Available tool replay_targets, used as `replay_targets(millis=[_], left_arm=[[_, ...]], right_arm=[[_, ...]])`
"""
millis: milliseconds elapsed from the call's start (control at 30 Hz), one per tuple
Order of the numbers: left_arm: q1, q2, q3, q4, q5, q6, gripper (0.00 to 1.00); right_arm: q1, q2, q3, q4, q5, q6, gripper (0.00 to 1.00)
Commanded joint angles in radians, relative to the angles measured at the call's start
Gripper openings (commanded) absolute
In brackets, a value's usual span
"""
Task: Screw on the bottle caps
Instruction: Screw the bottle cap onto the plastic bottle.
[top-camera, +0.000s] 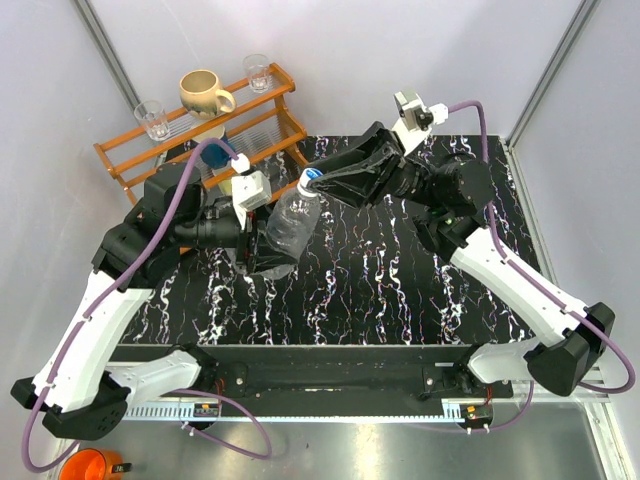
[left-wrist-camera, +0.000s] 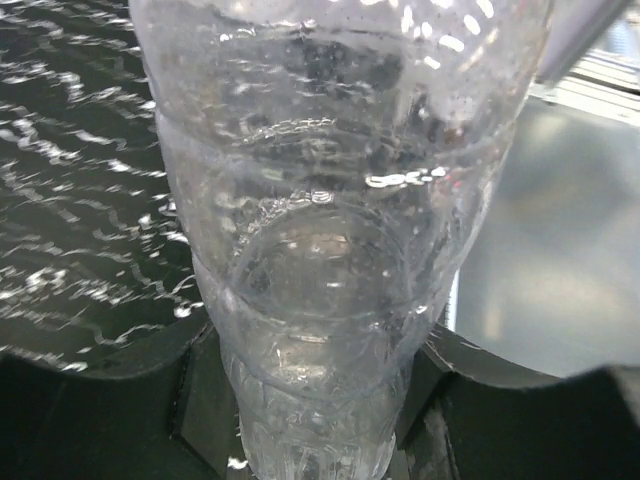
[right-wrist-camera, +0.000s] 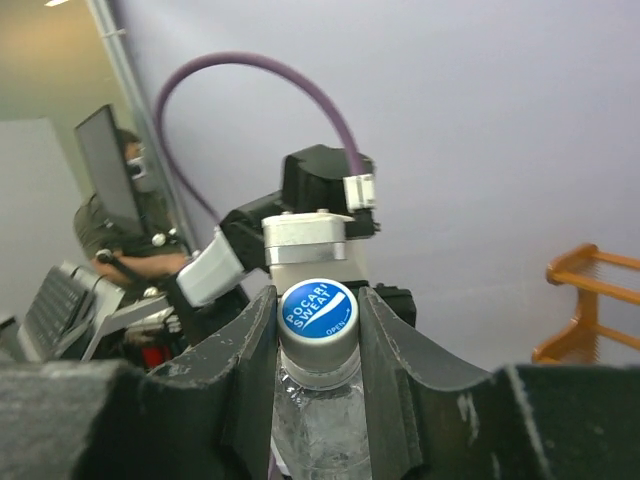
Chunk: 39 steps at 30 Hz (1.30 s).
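Observation:
One clear ribbed bottle (top-camera: 290, 222) hangs tilted above the black marbled table (top-camera: 380, 290), with its neck pointing up and to the right. My left gripper (top-camera: 268, 250) is shut on its lower body. In the left wrist view the bottle (left-wrist-camera: 330, 230) fills the frame between the black fingers (left-wrist-camera: 200, 400). A bottle cap (right-wrist-camera: 317, 312), white-sided with a blue printed top, sits on the neck. My right gripper (right-wrist-camera: 317, 300) is shut on that cap, one finger pressed on each side. From above, the cap (top-camera: 312, 178) shows at the right gripper's (top-camera: 320, 182) tips.
An orange wooden rack (top-camera: 200, 135) stands at the back left with a cream mug (top-camera: 205, 93) and two drinking glasses (top-camera: 152, 118). A small blue round thing (top-camera: 217, 152) lies on its lower shelf. An orange cup (top-camera: 88, 465) sits below the table's near left corner.

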<state>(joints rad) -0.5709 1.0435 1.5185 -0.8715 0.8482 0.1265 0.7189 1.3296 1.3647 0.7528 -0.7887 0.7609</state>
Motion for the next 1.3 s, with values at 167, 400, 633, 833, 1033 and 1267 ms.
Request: replay_targets(millis=[167, 400, 633, 833, 1033, 1267], left_arm=[[0.006, 0.006, 0.013, 0.150, -0.535, 0.059, 0.00], [0.006, -0.013, -0.055, 0.164, -0.725, 0.113, 0.01], [0.003, -0.040, -0.135, 0.170, -0.764, 0.144, 0.00], [0.005, -0.056, -0.165, 0.158, -0.625, 0.113, 0.00], [0.019, -0.060, -0.166, 0.158, -0.531, 0.062, 0.00], [0.040, -0.037, -0.120, 0.151, -0.229, 0.007, 0.00]], right_arm=[[0.131, -0.003, 0.011, -0.505, 0.286, -0.169, 0.08], [0.197, 0.049, 0.085, -0.730, 0.491, -0.149, 0.08], [0.214, 0.063, 0.161, -0.852, 0.621, -0.170, 0.36], [0.215, 0.008, 0.215, -0.869, 0.603, -0.302, 0.85], [0.215, -0.085, 0.270, -0.958, 0.641, -0.414, 1.00], [0.208, -0.202, 0.217, -1.008, 0.530, -0.610, 1.00]])
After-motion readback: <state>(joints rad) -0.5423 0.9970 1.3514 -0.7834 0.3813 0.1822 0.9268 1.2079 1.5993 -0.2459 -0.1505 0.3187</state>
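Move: The right hand already has its fingers on the bottle cap, while the left grips the bottle lower down, the cap roughly 10 cm ahead of it, 7 cm to its right and 9 cm above. From the right hand, the other bottle stands some 13 cm back, 16 cm left and 32 cm below; the wooden rack is about 9 cm ahead, 20 cm left and 27 cm below. Both hands swing the bottle some 9 cm forward and down, then the right opens off the cap, retreating. ##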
